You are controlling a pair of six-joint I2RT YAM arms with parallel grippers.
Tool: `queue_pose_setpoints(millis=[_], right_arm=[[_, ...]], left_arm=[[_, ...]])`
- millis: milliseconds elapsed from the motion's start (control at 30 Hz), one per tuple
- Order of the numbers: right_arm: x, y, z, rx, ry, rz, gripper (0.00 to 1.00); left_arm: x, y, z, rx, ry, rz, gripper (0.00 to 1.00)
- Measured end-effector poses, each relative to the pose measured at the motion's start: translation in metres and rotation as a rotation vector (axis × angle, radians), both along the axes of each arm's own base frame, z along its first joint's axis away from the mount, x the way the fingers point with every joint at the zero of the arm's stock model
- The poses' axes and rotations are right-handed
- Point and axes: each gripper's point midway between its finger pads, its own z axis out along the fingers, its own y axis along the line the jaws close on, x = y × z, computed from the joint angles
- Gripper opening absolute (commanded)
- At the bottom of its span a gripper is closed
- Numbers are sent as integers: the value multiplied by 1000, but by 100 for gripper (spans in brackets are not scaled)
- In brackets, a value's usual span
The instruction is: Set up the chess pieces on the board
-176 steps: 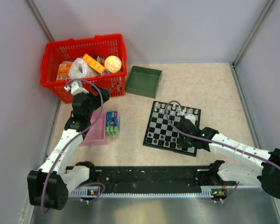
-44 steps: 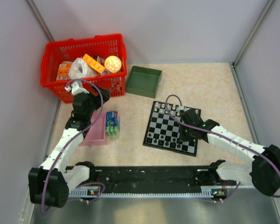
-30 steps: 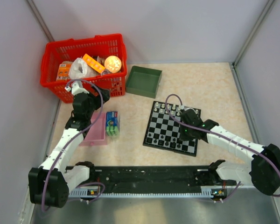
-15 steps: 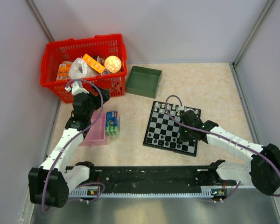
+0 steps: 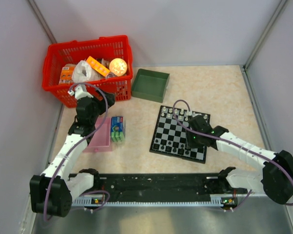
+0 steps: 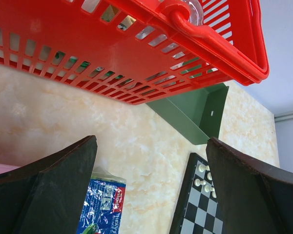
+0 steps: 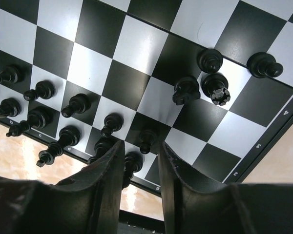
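The board point(image 5: 172, 131) lies right of centre, seen close in the right wrist view point(image 7: 136, 44). Black chess pieces point(image 7: 44, 90) stand in two rows along its near edge. Several more black ones point(image 7: 215, 89) stand loose toward its right side. White pieces point(image 5: 183, 113) line the far edge, with a few in the left wrist view point(image 6: 202, 170). My right gripper point(image 7: 140, 145) hovers low over the near edge, open, its fingers either side of a standing black piece point(image 7: 146, 140) without touching it. My left gripper point(image 6: 151, 140) hangs wide open and empty near the red basket.
A red basket point(image 5: 88, 68) full of items stands at the back left, with a green tray point(image 5: 150, 84) to its right. A pink tray point(image 5: 100, 139) and a blue packet point(image 5: 117, 128) lie left of the board. Walls close in on both sides.
The right gripper's jaws have parted, letting go of the black piece now standing at the board's near edge. The left arm has not moved.
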Motion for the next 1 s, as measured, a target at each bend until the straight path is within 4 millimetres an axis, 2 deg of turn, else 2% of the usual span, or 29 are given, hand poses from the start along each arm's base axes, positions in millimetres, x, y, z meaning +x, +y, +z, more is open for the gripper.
queue_pose_setpoints(millis=[167,267,333,433,633,1000], right_arm=[[0,-3,7,-2,-15,-6,38],[7,-3,21,5,-64,-18,42],[15,-2,33,14,-109,-25,48],[25,-3,46,7,-160,-40,49],[34,-11,50,-38,-199,-67,57],[48,-28,59,-105,-251,-122,87]], left_arm=[[0,0,0,0,0,0,99],[0,0,0,2,1,1,99],[0,0,0,2,1,2,99],[0,0,0,2,1,2,99],[0,0,0,0,1,0,99],[2,-1,-6,2,18,-3,99]])
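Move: For the right hand, the lone black pawn at the board's right is some 6 cm ahead and 6 cm to its right, barely lower. The rook is about 4 cm ahead and 3 cm right, the knight 4 cm ahead and 2 cm right, the inner pawn 5 cm ahead and 3 cm right. The just-placed pawn stands right between the fingertips. From the left hand, the lone pawn lies roughly 41 cm right, 12 cm back and 18 cm lower. Lift the right gripper about 6 cm clear of the pawn already set on its square, swinging forward some 5 cm as it rises, then drift increasingly right, nearly 3 cm in all, over the loose black pieces towards the lone pawn. Keep spreading the fingers from part-open to wide, tip them forward some 15 degrees and turn slightly clockwise. ##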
